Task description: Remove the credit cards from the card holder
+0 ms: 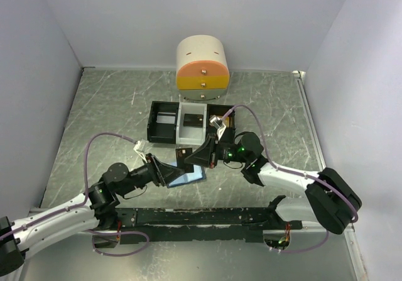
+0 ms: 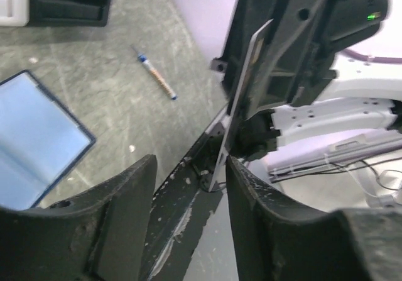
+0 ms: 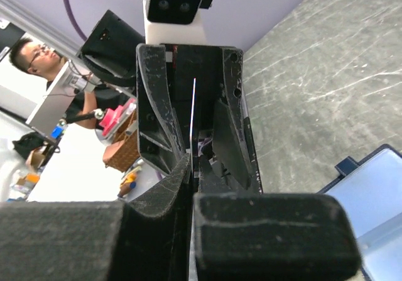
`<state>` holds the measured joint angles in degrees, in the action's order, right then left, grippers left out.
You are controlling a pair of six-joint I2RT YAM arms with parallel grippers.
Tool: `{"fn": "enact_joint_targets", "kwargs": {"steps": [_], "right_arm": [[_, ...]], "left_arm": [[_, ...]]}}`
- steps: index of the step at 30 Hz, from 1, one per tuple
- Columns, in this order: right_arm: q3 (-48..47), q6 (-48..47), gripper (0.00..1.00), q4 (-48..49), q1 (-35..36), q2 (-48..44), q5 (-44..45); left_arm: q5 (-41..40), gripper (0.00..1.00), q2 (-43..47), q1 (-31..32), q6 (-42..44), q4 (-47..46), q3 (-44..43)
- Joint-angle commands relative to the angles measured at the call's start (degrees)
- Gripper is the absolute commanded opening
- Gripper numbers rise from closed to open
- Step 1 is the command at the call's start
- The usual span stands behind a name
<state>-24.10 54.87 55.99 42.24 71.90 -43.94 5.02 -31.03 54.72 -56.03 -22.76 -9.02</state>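
Observation:
The card holder (image 1: 190, 178) lies open on the table, light blue inside with a dark edge; it also shows in the left wrist view (image 2: 38, 143) and the right wrist view (image 3: 377, 190). Above it my two grippers meet tip to tip. My right gripper (image 3: 191, 161) is shut on a credit card (image 3: 193, 108), seen edge-on as a thin pale line. In the left wrist view this card (image 2: 242, 99) slants down to the gap between my left fingers. My left gripper (image 2: 191, 168) stands open around the card's lower end, its pads apart from it. From above the card (image 1: 183, 154) looks dark.
A black-and-white compartment tray (image 1: 164, 122) sits behind the grippers. A cream and orange drawer box (image 1: 202, 67) stands against the back wall. A thin white pen (image 2: 157, 73) lies on the grey table. Pale walls close in the left, right and back.

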Motion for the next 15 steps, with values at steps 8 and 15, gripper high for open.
{"fn": "enact_joint_targets", "kwargs": {"steps": [8,15], "right_arm": [[-4.9,-14.5,0.0,-22.6,0.8,-6.8,12.1],[-9.3,-25.1,0.0,-36.5,3.1,-8.0,22.2]], "left_arm": [[-12.7,0.78,1.9,0.3,4.4,34.0,-13.4],[-20.0,0.94,-0.6,0.3,1.2,47.4,-17.6]]}}
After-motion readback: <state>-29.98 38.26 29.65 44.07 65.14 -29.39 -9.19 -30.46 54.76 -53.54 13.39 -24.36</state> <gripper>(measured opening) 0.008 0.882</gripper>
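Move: The black credit card is already pinched in the right fingers, its middle about 2 cm left of that hand. The tray's white middle compartment lies some 24 cm ahead, barely 1 cm to the left and 15 cm below, flanked by a black box 11 cm on either side of it. The open card holder is 2 cm ahead, 3 cm left, 17 cm down. From the left hand, the card is 2 cm ahead, 3 cm right, 3 cm up. The black credit card, still pinched firmly shut in the right fingers, is carried forward about 3.5 cm towards the tray and, late on, dips some 1.5 cm as that wrist swings clockwise and tips its fingertips down. The left fingers, already half open about its lower edge, spread wide while that hand backs off left 4 cm, also forward and down, its wrist turning counter-clockwise and fingertips dipping. ##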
